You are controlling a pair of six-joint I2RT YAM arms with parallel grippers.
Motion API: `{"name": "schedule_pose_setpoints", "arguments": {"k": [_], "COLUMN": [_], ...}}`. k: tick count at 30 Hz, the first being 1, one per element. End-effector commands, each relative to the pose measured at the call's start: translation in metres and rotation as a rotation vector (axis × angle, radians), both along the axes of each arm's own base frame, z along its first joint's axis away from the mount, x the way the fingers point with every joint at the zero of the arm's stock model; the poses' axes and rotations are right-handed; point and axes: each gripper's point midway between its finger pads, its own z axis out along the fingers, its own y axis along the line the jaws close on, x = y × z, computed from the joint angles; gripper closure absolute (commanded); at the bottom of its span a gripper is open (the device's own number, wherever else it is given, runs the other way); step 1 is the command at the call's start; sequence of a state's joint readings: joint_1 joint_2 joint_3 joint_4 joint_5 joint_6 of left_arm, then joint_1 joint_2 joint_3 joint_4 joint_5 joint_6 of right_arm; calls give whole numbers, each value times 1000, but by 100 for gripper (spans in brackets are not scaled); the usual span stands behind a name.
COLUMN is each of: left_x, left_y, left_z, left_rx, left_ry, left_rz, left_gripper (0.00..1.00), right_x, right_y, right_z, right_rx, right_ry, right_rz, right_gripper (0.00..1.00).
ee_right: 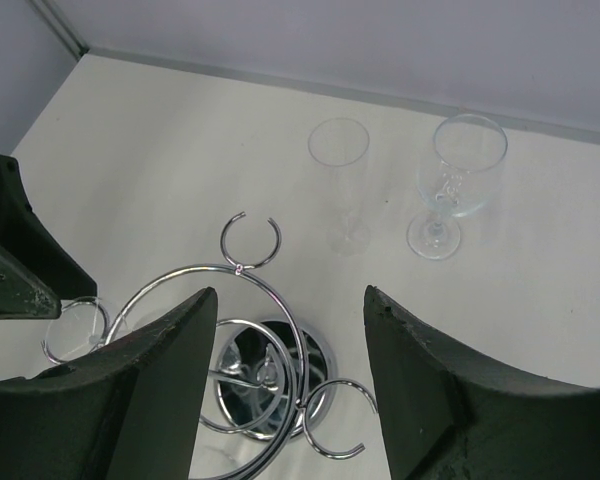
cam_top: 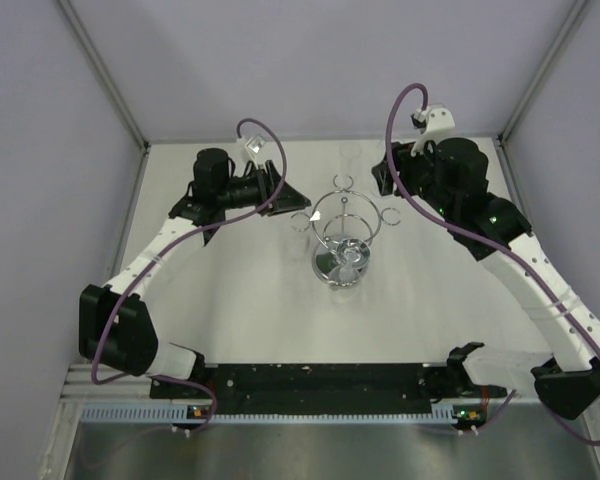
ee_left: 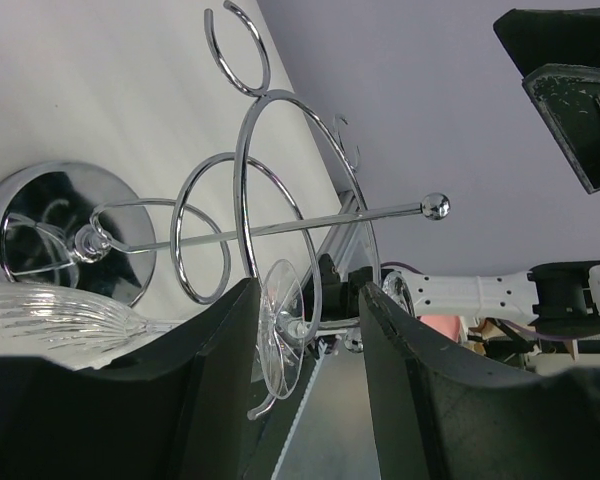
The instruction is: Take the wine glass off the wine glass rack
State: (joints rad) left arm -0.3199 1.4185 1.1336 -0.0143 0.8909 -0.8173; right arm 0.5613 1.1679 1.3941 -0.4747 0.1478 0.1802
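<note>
The wine glass rack [cam_top: 342, 236], chrome wire on a round mirrored base, stands mid-table. A clear wine glass [cam_top: 298, 222] hangs upside down from its left ring loop. In the left wrist view the glass's foot [ee_left: 280, 330] sits between the fingers of my left gripper [ee_left: 308, 290], close to the left finger [ee_left: 215, 360] and apart from the right one. Its bowl [ee_left: 50, 315] shows at the lower left. The left gripper is open. My right gripper [ee_right: 290, 292] hovers open above the rack's hoop [ee_right: 280, 300] and holds nothing.
Two other glasses stand on the table behind the rack: a slim flute [ee_right: 338, 150] and a round-bowled wine glass [ee_right: 458, 170]. The enclosure's walls close in the back and sides. The rack's empty ring loops [ee_right: 250, 240] stick out around the hoop.
</note>
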Motion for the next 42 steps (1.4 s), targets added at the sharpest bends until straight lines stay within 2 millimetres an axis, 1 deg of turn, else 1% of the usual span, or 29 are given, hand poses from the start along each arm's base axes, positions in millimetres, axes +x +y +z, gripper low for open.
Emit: {"name": "schedule_pose_setpoints", "arguments": {"k": [1, 6, 8, 14, 21, 29, 33, 35, 38, 41, 42], "left_x": [-4, -6, -8, -14, -23, -28, -28, -27, -26, -26, -26], "left_y": [-4, -3, 0, 4, 6, 7, 7, 7, 6, 6, 7], "left_z": [12, 4, -5, -12, -16, -12, -13, -14, -14, -12, -10], "left_rx": [-32, -3, 30, 72, 90, 94, 97, 97, 95, 92, 90], "left_ry": [-59, -58, -28, -31, -27, -36, -32, -31, -28, -33, -35], "left_rz": [-41, -44, -36, -37, -58, -76, -80, -80, -81, -76, -76], "left_gripper": [50, 53, 54, 57, 59, 61, 68, 76, 83, 86, 89], "right_x": [-3, -4, -4, -4, -4, -5, -5, -6, -6, -6, -6], "right_y": [4, 4, 5, 6, 7, 7, 6, 6, 6, 6, 6], "right_z": [16, 15, 14, 12, 11, 13, 11, 11, 11, 8, 9], "right_rx": [37, 43, 42, 45, 49, 54, 53, 55, 56, 53, 55], "right_ry": [-45, -42, -41, -33, -29, -32, -27, -29, -27, -22, -25], "right_rz": [16, 19, 19, 21, 23, 24, 22, 20, 21, 21, 23], "right_gripper": [40, 40, 40, 40, 40, 40, 40, 40, 40, 40, 40]}}
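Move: The foot of the wine glass hanging upside down on the rack's left hook lies about 3 cm behind the left hand, 1 cm to its right and 3 cm below. The rack's top ring centres some 10 cm to that hand's right, 2 cm back; another hanging glass has its foot roughly 9 cm back and 11 cm right, both about 4 cm lower. From the right hand, the left-hook glass's foot is roughly 15 cm left, 5 cm back and 10 cm below. Down about 3 cm and back some 2.5 cm, the left hand eases onto the foot of the glass on the left hook, its rightward-pointing fingers dipping by roughly five degrees. Half open at first, they narrow slightly on the way, then close nearly shut as the hand stops, pinching the foot's rim from above and below beside the hook. ##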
